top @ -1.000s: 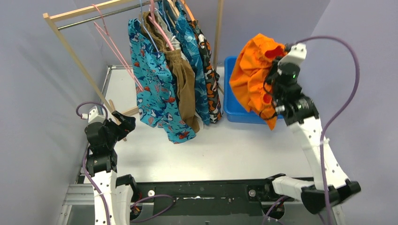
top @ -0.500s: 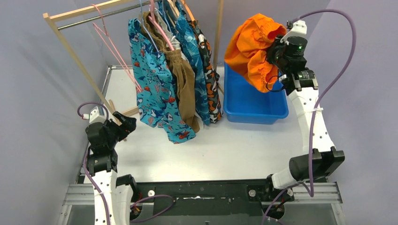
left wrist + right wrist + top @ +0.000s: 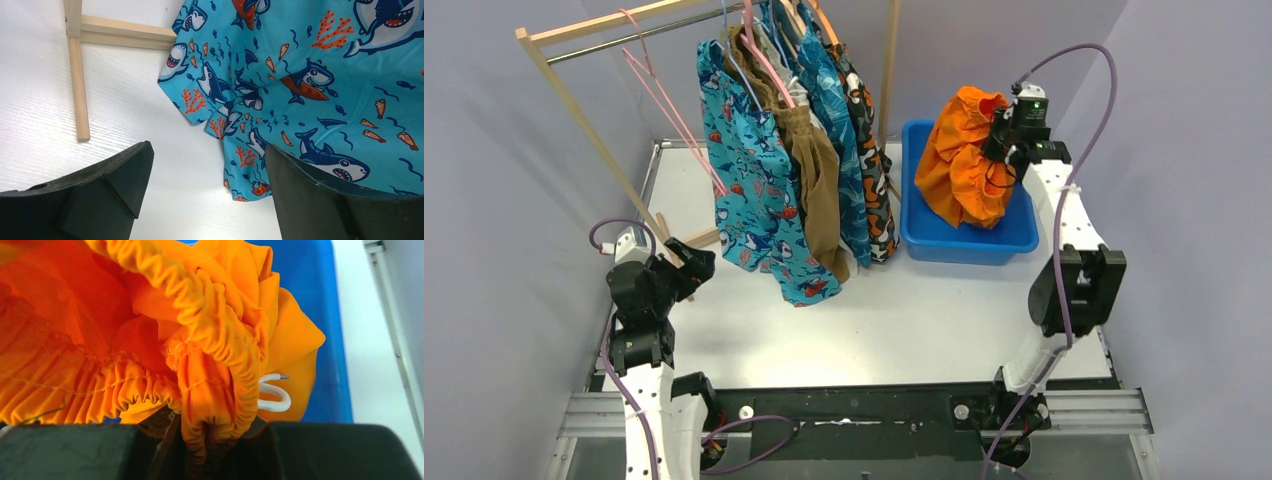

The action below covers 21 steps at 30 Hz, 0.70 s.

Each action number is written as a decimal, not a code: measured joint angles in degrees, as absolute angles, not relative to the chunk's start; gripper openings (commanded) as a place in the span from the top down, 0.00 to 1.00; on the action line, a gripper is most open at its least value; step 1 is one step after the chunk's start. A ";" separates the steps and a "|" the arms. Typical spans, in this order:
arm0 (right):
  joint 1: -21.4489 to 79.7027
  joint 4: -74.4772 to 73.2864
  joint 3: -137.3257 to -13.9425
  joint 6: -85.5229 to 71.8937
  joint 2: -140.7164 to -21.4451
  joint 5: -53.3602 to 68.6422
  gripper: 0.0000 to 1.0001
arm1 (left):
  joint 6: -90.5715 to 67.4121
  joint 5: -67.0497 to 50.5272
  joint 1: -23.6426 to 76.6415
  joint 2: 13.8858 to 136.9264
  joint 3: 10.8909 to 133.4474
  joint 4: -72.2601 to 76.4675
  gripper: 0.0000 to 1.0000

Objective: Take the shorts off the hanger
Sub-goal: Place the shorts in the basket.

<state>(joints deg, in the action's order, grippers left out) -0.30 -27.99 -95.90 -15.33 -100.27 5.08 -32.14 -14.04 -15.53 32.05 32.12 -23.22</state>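
Observation:
My right gripper [image 3: 1009, 135] is shut on the bunched elastic waistband of the plain orange shorts [image 3: 964, 160], which hang down into the blue bin [image 3: 924, 240]. In the right wrist view the orange shorts [image 3: 150, 340] fill the frame, pinched at my right gripper [image 3: 215, 440], with a white drawstring end [image 3: 272, 392] showing. Teal shark-print shorts [image 3: 754, 190], brown shorts [image 3: 816, 170], blue patterned shorts [image 3: 839, 130] and camouflage shorts [image 3: 871, 170] hang from hangers on the rail. My left gripper [image 3: 692, 268] is open and holds nothing, low beside the shark-print shorts [image 3: 310, 75].
An empty pink hanger [image 3: 669, 110] hangs at the left of the rail. The wooden rack leg [image 3: 584, 120] slants down to its foot [image 3: 75, 75] near my left gripper [image 3: 207, 165]. Grey walls close in on both sides.
My right arm carried the orange shorts up and back from the bin's near side, then lowered them into the bin. The left arm has not moved.

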 measured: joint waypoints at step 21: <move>4.82 -33.04 -111.44 -18.98 -132.99 14.24 0.67 | -32.12 -14.85 -15.46 31.31 32.10 -22.96 0.17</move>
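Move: The right hand already holds the orange shorts by the waistband over the blue basket, whose middle lies about 21 cm below it, some 2 cm ahead and 2 cm left. The hanging camouflage shorts are roughly 23 cm to its left, 4 cm back and at its height; the rack's right post stands about 20 cm left and 12 cm ahead. From the idle left hand, the basket is about 27 cm ahead, 51 cm right and 15 cm lower. Still pinching the orange shorts by the waistband, the right hand plunges about 20 cm down into the blue basket, swinging some 8 cm left and a little forward into its left half. The fingers tip roughly 25 degrees more steeply downward as it goes; they keep the cloth between them, the grip only starting to ease as the descent stops. ##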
